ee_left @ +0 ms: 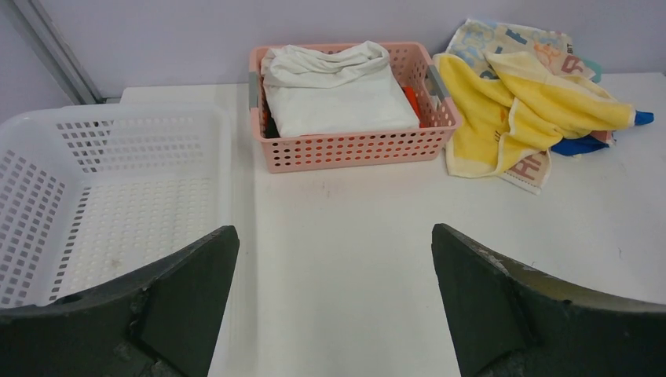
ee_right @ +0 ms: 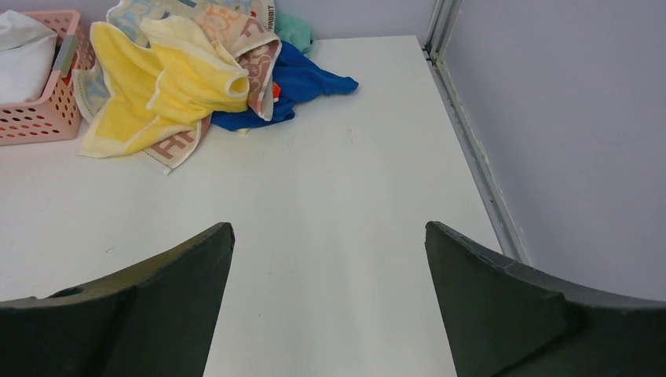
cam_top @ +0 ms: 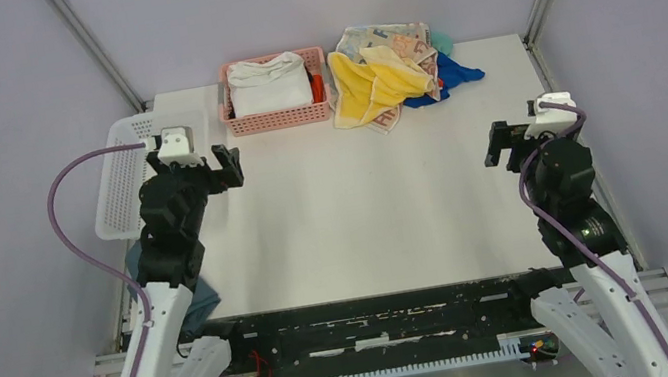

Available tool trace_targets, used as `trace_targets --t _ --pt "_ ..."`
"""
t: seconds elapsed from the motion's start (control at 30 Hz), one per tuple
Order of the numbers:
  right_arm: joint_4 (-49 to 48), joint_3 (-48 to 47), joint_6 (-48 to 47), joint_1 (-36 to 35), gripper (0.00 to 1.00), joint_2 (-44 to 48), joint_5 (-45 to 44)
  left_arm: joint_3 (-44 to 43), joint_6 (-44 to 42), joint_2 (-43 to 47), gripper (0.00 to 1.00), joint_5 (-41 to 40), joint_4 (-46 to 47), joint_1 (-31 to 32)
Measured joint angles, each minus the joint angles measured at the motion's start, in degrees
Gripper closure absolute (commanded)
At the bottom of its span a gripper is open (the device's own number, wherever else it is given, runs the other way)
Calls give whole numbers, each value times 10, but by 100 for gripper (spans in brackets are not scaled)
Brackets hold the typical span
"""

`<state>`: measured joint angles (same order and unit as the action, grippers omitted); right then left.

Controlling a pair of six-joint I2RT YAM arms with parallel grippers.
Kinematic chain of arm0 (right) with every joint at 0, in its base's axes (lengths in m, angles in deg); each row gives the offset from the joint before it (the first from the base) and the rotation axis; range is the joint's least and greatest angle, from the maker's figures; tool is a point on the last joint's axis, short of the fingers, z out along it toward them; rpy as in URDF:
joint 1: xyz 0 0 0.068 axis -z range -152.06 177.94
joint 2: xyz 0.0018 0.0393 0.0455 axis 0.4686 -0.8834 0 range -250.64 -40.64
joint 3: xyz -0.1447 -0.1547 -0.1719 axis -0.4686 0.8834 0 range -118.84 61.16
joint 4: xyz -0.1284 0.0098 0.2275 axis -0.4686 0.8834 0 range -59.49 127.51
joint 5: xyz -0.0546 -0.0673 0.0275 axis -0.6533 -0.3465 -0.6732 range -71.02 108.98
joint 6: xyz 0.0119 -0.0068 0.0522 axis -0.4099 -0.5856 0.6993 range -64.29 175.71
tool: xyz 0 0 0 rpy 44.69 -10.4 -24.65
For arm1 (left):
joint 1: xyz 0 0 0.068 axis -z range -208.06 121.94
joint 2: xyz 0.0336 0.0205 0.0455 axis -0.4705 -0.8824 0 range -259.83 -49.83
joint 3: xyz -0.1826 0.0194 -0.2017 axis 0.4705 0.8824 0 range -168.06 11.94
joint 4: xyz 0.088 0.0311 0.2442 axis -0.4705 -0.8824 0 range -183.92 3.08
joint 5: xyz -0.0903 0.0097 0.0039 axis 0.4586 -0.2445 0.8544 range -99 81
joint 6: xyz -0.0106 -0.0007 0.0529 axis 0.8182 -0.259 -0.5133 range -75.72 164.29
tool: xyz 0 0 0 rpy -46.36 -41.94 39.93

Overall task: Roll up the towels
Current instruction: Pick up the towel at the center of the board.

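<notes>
The towels lie in a loose heap at the back of the table, right of centre. A plain yellow towel (cam_top: 374,84) (ee_left: 518,110) (ee_right: 157,78) is on top. Under it is a beige towel with orange lettering (ee_left: 528,169) (ee_right: 177,145), and a pale patterned towel (cam_top: 377,38) (ee_left: 503,39) lies behind. My left gripper (cam_top: 227,165) (ee_left: 335,236) hovers open at the table's left side, empty, well short of the heap. My right gripper (cam_top: 502,144) (ee_right: 330,232) is open and empty at the right side, nearer than the heap and to its right.
A pink basket (cam_top: 278,118) (ee_left: 353,149) holding a thick white folded cloth (cam_top: 269,85) stands left of the heap. A white perforated basket (cam_top: 121,177) (ee_left: 118,133) sits on the table's left edge. A blue cloth (cam_top: 454,76) (ee_right: 306,78) and a teal one (ee_right: 294,31) lie by the heap. Walls enclose the table.
</notes>
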<state>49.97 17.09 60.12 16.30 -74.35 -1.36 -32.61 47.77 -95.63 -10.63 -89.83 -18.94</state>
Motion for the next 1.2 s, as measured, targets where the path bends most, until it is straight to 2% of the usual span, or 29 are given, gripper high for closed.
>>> trace_targets --t 0.27,0.6,0.8,0.97,1.2 --pt "4 -7 0 0 0 -7 4 5 0 16 1 2 1 4" --pt "-3 -40 7 0 0 -92 24 7 1 47 1 2 -4 6" --pt "-36 -97 19 0 0 -224 54 8 5 71 1 3 -30 10" --pt "-68 -169 18 0 0 -381 94 30 30 97 1 2 -37 12" --pt "-105 -278 -2 0 2 -569 142 42 51 79 1 1 -47 20"
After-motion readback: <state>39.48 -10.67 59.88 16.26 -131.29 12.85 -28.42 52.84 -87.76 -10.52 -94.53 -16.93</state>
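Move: Out near the far edge of the board, the yellow towel lies some 34 cm ahead of the open right hand, about 17 cm to its left and roughly 24 cm below. The blue cloth is just as far out but only about 1 cm left of the hand; the patterned towel shows behind the yellow one, 7 cm farther out and 7 cm right of it. From the left hand the yellow towel is about 28 cm ahead and 37 cm right. Reaching out towards the yellow towel after a slow start, the right hand speeds forward about 20 cm, drifting left and sinking some 8 cm each, its wide-open fingers tipping down about 20 degrees and turning counter-clockwise; it touches nothing yet. The left hand, empty and open, backs off 3 to 4 cm, rising slightly before it dips. ##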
